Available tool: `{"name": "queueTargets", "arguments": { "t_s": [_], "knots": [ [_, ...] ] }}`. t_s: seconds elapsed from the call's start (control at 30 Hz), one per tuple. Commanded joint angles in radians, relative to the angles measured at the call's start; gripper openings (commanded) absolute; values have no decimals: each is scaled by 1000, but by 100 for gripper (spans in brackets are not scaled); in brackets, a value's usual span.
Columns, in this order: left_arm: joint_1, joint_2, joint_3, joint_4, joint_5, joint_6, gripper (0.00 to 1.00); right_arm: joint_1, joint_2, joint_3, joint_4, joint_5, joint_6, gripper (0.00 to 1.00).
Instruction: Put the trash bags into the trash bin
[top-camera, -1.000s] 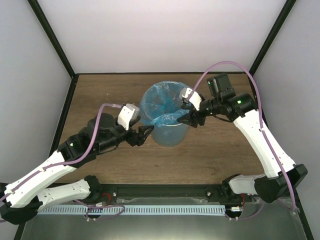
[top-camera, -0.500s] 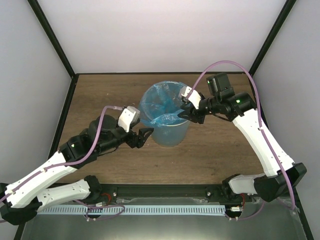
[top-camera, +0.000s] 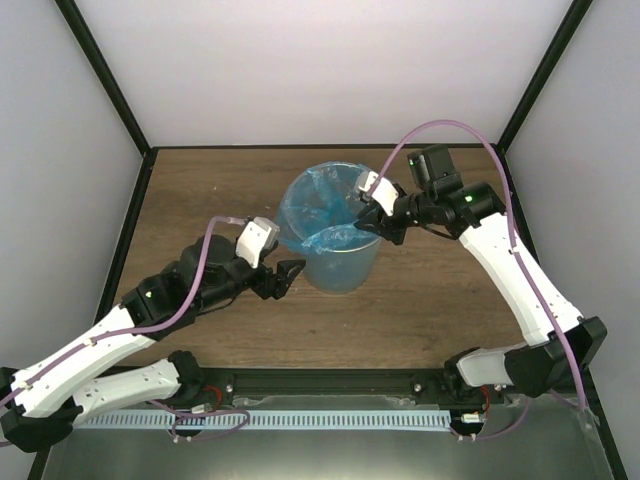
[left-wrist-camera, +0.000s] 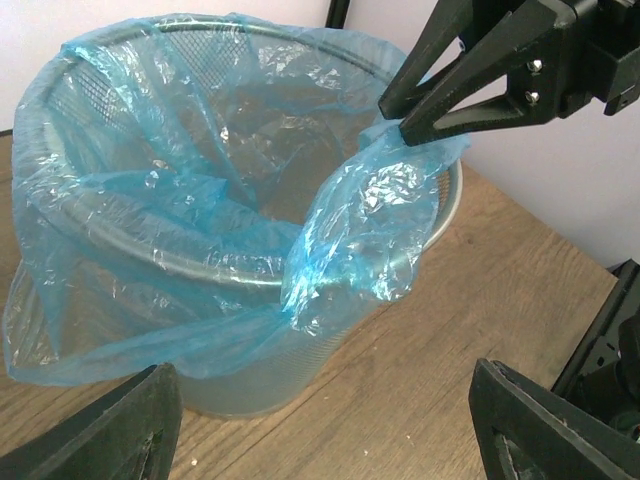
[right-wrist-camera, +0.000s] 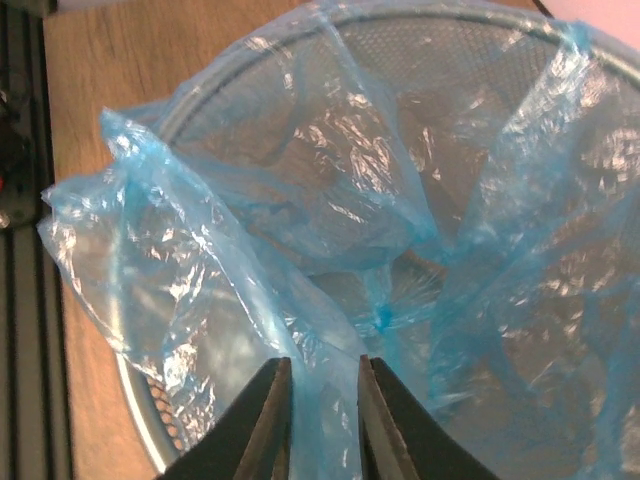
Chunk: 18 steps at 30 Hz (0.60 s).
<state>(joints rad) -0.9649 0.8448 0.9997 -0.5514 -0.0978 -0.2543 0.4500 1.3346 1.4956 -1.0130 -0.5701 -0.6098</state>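
Observation:
The round grey trash bin (top-camera: 345, 272) stands mid-table, lined with a light-blue trash bag (top-camera: 312, 205) whose edge drapes over the rim. My right gripper (top-camera: 366, 228) is at the bin's right rim, shut on a bunched fold of the bag (right-wrist-camera: 200, 230); the film fills the narrow gap between the fingers (right-wrist-camera: 268, 420). From the left wrist, that gripper (left-wrist-camera: 398, 118) pinches the top of a hanging flap (left-wrist-camera: 360, 230). My left gripper (top-camera: 288, 273) stands open and holds nothing, at about rim height by the bin's left front side, apart from the bin wall (left-wrist-camera: 250, 385).
Brown wooden table (top-camera: 200, 190) inside white walls with black corner posts (top-camera: 105, 80). The right arm's purple cable (top-camera: 450, 128) arcs over the back right. A metal rail (top-camera: 320, 418) runs along the near edge by the arm bases.
The right gripper's jaws have narrowed onto the bag fold and it has shifted slightly left and back over the rim. The left gripper has barely moved.

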Motion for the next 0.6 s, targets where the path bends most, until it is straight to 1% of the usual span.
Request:
{"name": "queueTargets", "arguments": {
  "t_s": [0.0,0.07,0.1,0.27,0.37,0.5,0.57],
  "knots": [
    [-2,-9,-15,41,-17,3,81,13,-5,12,20,-7,0,12],
    [-3,-11,-18,37,-27,4,81,14,-17,21,5,-29,-4,2],
    [-3,-13,-20,32,-33,4,81,16,-29,24,-5,-43,-10,1],
    [-2,-37,-35,21,-69,5,82,32,-136,-36,-42,-130,-34,1],
    [-3,-52,-51,28,-90,4,82,43,-202,-113,-48,-158,-52,1],
    [-2,-56,-65,36,-109,1,83,47,-239,-238,-35,-150,-77,1],
    [-2,-54,-74,45,-122,-9,83,47,-254,-289,-22,-169,-80,1]
  ]
}}
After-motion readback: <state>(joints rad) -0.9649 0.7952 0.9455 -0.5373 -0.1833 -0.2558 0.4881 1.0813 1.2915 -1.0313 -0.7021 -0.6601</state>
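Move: The trash bag's gathered right-front edge lies between the right hand's half-closed fingertips, roughly 1 cm left and 1 cm below, with no distance ahead. The middle of the trash bin is about 5 cm ahead, 5 cm left and 16 cm below; the bag's loose left flap hangs some 15 cm left, 4 cm back and 4 cm down. From the left hand, that gathered edge is about 11 cm ahead and 14 cm right, nearly level. The right fingers shut on the bag's gathered edge, then pull it about 8 cm back towards the robot. ##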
